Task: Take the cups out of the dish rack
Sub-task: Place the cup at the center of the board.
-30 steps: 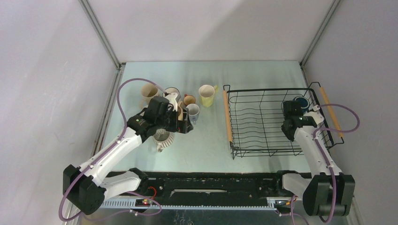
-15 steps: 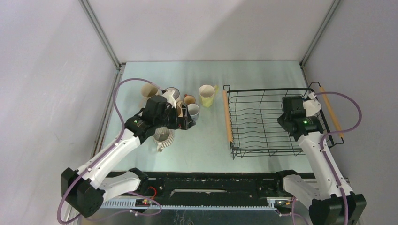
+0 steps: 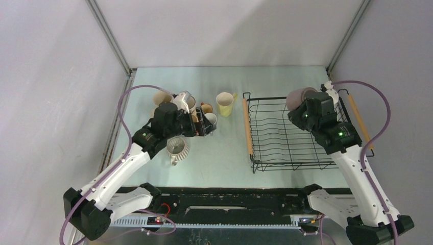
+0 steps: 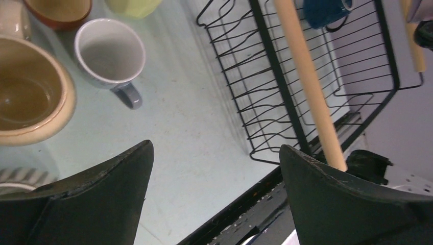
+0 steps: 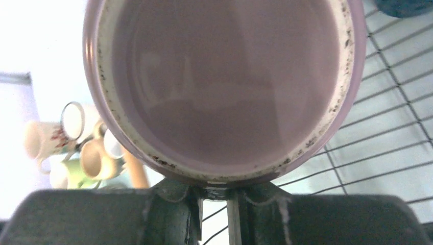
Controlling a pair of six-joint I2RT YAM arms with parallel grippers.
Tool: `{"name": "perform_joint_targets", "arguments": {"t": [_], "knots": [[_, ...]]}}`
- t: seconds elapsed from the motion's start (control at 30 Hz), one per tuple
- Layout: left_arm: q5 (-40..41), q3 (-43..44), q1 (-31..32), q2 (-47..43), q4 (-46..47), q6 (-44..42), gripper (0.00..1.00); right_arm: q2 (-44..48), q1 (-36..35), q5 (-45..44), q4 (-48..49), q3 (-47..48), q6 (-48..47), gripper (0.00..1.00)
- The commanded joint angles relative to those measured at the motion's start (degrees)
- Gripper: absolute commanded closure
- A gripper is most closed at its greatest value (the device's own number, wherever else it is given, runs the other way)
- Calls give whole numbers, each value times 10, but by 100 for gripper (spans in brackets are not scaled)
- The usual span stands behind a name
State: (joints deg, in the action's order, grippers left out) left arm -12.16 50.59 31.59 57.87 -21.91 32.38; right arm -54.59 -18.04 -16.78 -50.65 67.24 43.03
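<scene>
My right gripper (image 3: 306, 106) is shut on the rim of a mauve-pink cup (image 3: 298, 98), held above the back right of the black wire dish rack (image 3: 265, 153). In the right wrist view the cup's mouth (image 5: 224, 87) fills the frame above the gripper (image 5: 214, 196). A dark blue cup (image 4: 324, 11) still sits in the rack's far corner. My left gripper (image 3: 202, 125) hangs open over the table beside the grouped cups: tan (image 3: 162, 98), orange-red (image 3: 206, 108), grey (image 3: 210, 120), yellow-green (image 3: 224, 103) and cream ribbed (image 3: 177, 148). Nothing lies between the left gripper's (image 4: 215, 148) jaws.
The rack's wooden rod handles (image 3: 247, 127) (image 3: 360, 122) run along its left and right sides. Another cup (image 3: 186, 99) stands behind the left wrist. Enclosure walls with metal posts (image 3: 110, 38) close in the table on three sides.
My right arm has lifted the mauve-pink cup up out of the rack and swung it toward the back left. The left arm has shifted slightly, its gripper staying open.
</scene>
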Motion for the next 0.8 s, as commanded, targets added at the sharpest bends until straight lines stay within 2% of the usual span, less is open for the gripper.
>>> {"name": "perform_joint_targets", "arguments": {"t": [0.0, 0.27, 0.53, 0.77], "knots": [[-49, 5, 3, -12, 70, 41, 0, -4, -45, 34, 72, 53, -28, 100], [-118, 36, -4, 17, 142, 92, 0, -22, -130, 77, 130, 75, -25, 100], [-185, 5, -27, 42, 337, 225, 0, -45, -169, 152, 186, 81, -9, 100], [-218, -2, -31, 80, 451, 298, 0, -66, -188, 208, 225, 84, 12, 100]]}}
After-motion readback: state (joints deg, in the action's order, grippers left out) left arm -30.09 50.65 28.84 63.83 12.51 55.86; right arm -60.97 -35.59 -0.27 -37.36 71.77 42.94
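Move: Out over the rack, the right hand holds the mauve cup. The open left gripper it is taken to lies about 37 cm left, 4 cm back and 4 cm lower; the rack's left wooden rail is 19 cm left, 5 cm ahead and 15 cm below. From the left hand, the mauve cup is some 38 cm right, 7 cm ahead and 6 cm higher; on the table about 17 cm below, the grey cup stands 10 cm straight ahead, the yellow-green cup 19 cm ahead and 8 cm right. Carrying the mauve cup in its unchanged pinch, the right hand sweeps about 15 cm left across the rack towards the left gripper, rising slightly while turning some 30 degrees counter-clockwise. The left hand, empty and wide open, rises to meet it and shifts right, rolling until its fingers point nearly level at the cup, without touching it. ##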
